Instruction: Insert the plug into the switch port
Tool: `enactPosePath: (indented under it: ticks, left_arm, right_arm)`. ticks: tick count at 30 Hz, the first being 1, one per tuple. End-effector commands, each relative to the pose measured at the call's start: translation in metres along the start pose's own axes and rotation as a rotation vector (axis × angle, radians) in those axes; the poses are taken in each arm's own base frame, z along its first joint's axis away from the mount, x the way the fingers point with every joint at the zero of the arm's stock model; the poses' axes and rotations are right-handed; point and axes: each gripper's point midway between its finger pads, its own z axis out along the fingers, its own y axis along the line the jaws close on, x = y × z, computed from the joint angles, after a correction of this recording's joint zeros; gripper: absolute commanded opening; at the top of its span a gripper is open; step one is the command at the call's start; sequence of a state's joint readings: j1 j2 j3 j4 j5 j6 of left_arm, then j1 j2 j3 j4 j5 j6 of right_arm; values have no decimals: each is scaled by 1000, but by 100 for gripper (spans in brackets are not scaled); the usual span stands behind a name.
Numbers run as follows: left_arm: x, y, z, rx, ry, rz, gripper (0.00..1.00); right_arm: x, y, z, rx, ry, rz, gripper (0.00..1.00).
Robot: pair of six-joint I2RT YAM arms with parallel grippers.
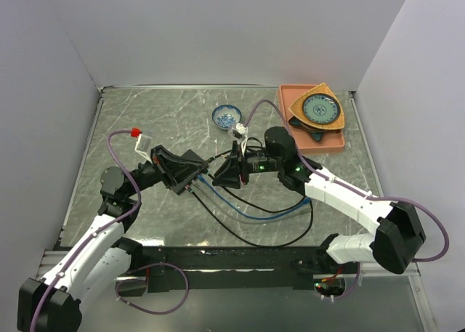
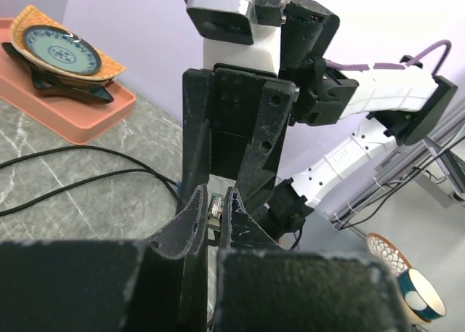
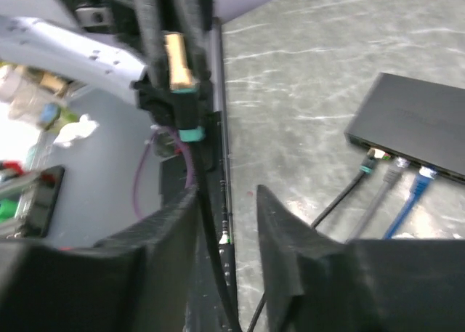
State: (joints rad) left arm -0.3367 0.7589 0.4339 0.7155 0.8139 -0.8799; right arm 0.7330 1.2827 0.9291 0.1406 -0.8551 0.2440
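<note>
The switch [image 3: 418, 121], a flat black box, lies on the marble table and is partly covered by the arms in the top view [image 1: 193, 158]. My left gripper [image 2: 216, 194] is shut on the plug [image 2: 213, 205], a small clear connector pinched between its tips. In the right wrist view the plug [image 3: 178, 59] shows tan with a teal boot, and its black cable [image 3: 211, 252] hangs down between my right gripper's jaws. My right gripper [image 3: 227, 194] is open, tip to tip with the left gripper [image 1: 203, 171] above the table. The right gripper [image 1: 218, 173] touches nothing that I can see.
Three cables [image 3: 392, 173] are plugged into the switch's front edge and trail across the table [image 1: 254, 212]. A pink tray [image 1: 290, 103] with plates stands at the back right. A small blue bowl [image 1: 227, 115] sits behind the grippers. White walls surround the table.
</note>
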Motion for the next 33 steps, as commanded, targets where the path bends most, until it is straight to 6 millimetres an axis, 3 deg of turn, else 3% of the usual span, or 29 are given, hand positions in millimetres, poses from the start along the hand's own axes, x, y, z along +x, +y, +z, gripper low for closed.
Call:
enactPosePath:
  ticks: [1,2,4,5,7,12,21,27,33]
  left_arm:
    - [-25,-15,4,6,-73,33,1]
    - [-30,-9,5,-40,-86,12,1]
    - [-37,-5,7,-79,-99,3,1]
    - [-44,3,7,-132,-131,-14,1]
    - [-45,13,8,-202,-115,-66,1]
    - [-47,33,9,-339,-106,-181,1]
    - [-55,51,1,-523,-152,-344,1]
    - [-45,74,-7,-653,-133,-387,1]
    - [-37,80,-1,-645,-93,-421,1]
  right_arm:
    - [-30,-14,-14,166,-86,-75,52]
    - [-36,-14,-18,192,-102,-89,61]
    - [-43,-19,-22,241,-121,-100,69]
    - [-48,-21,-25,269,-136,-111,87]
    - [-53,-25,-29,312,-159,-118,99]
    - [-69,-30,-36,383,-194,-138,99]
    - [-96,-52,-42,614,-242,-189,99]
    - [-99,-49,-16,673,-162,-281,99]
    - [-97,-51,16,745,-81,-351,96]
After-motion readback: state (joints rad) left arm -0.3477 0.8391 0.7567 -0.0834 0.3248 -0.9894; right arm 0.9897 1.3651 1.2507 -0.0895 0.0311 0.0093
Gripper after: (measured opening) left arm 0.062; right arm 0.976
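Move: The left hand already pinches the plug, its black cable hanging down. The switch lies about 8 cm ahead and 8 cm to the left of that hand, some 26 cm below. The blue plug, already in it, sits around 7 cm ahead and 3 cm left; the bowl stands roughly 26 cm ahead and 4 cm right. From the right hand, the held plug is about 3 cm left, 1 cm back and 5 cm above; the switch is some 10 cm ahead and 11 cm left, well below. The left hand keeps its pinch on the plug and carries it about 8 cm forward and a little left towards the switch, rising slightly before sinking below its starting height, while the wrist tips down some 35 degrees and turns counter-clockwise. The right hand, already parting from the cable, opens wide and goes forward and up alongside, turning about 30 degrees clockwise, then swings some 5 cm left with open fingers to close in beside the left hand and the plug. ##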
